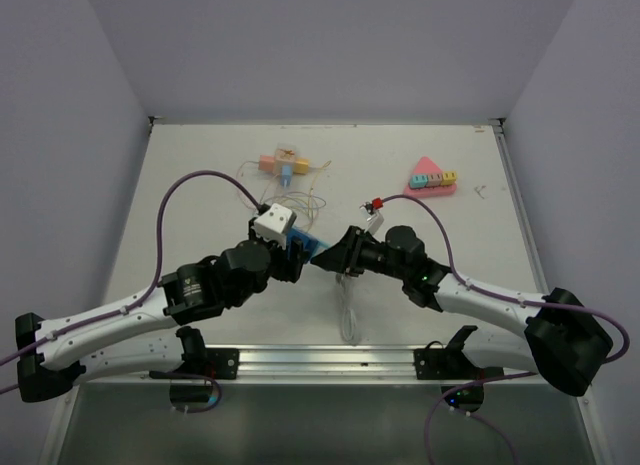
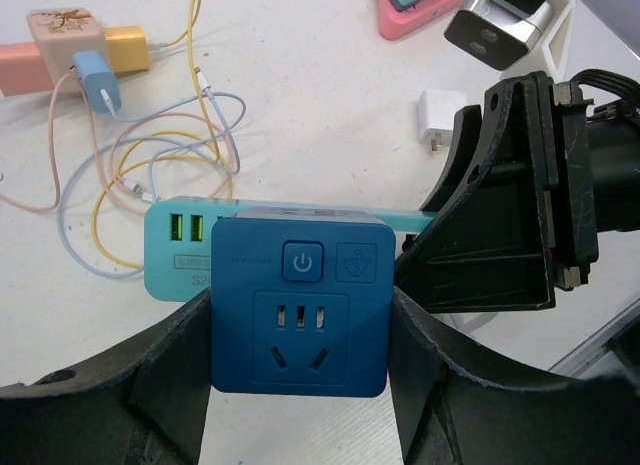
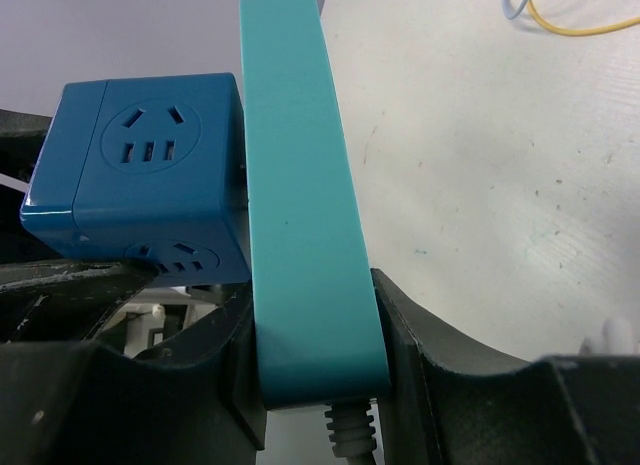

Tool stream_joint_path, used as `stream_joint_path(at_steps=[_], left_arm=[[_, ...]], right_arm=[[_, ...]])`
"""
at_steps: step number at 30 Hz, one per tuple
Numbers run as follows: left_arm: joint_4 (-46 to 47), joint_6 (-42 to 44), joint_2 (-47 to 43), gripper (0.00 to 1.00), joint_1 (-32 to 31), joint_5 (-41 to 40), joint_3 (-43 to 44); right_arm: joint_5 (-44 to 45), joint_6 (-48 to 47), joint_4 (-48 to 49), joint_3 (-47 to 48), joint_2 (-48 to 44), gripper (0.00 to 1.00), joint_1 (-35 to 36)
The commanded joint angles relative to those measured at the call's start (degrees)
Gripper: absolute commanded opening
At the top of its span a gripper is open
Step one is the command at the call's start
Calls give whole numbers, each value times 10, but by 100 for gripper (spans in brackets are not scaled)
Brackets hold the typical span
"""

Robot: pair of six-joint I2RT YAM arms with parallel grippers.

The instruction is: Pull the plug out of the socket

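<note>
The plug, a dark blue cube adapter (image 2: 298,305), sits between the fingers of my left gripper (image 2: 298,330), which is shut on its two sides. The socket is a teal power strip (image 3: 300,205) held edge-up, and my right gripper (image 3: 315,357) is shut on its cord end. In the right wrist view the blue cube (image 3: 140,175) lies against the strip's face, with only a thin dark seam between them. From above, both grippers meet over the table's middle, with the left gripper (image 1: 292,253) on the plug (image 1: 300,246) and the right gripper (image 1: 335,258) on the strip (image 1: 322,253).
Pink and yellow blocks with a light blue charger (image 2: 95,77) and looped thin cables (image 2: 170,150) lie behind. A pink triangular tray (image 1: 432,177) sits far right. A small white charger (image 2: 437,120) lies on the table. The strip's white cord (image 1: 350,320) trails toward the near edge.
</note>
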Motion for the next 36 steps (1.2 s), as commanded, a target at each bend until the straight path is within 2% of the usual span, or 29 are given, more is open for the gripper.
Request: stream_joint_path(at_steps=[1, 6, 9, 12, 15, 18, 22, 26, 29, 36], left_arm=[[134, -8, -11, 0, -7, -34, 80], [221, -29, 67, 0, -16, 56, 85], [231, -12, 130, 0, -30, 58, 136], [231, -2, 151, 0, -38, 62, 172], [226, 0, 139, 0, -38, 42, 173], [191, 0, 105, 0, -37, -19, 157], [114, -20, 53, 0, -7, -50, 129], [65, -35, 19, 0, 35, -27, 98], [48, -44, 13, 0, 53, -12, 71], [57, -48, 70, 0, 54, 34, 37]], right_arm=[[268, 7, -265, -35, 41, 0, -50], [290, 18, -291, -14, 56, 0, -50], [294, 20, -286, -21, 70, 0, -50], [295, 20, -260, -31, 86, 0, -51], [281, 18, -239, -41, 84, 0, -51], [276, 0, -228, -47, 44, 0, -51], [283, -26, -259, -37, -27, 0, -54], [297, -55, -306, -19, -104, 0, -57], [311, -91, -377, 14, -162, 0, -58], [369, -166, -500, 102, -264, 0, -72]])
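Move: The blue plug, still seated in the teal strip, is already in the left gripper, with the strip's middle roughly 3 cm ahead and 4 cm right of that hand, 2 cm lower; the cable coil is about 19 cm ahead and 3 cm left, far below. From the right hand, gripping the strip's cord end, the plug is some 9 cm left, 1 cm ahead, level. A white adapter on the table lies about 10 cm ahead and 14 cm right of it. Plug and strip are first carried down together, both grips kept; then the right hand jerks the strip right, down and forward, and carries on right, rising, ending about 15 cm right and turned some 30 degrees clockwise. The left hand, still pinching the plug, swings roughly 10 cm right and up, then returns left and sinks, ending about 3 cm farther forward. ##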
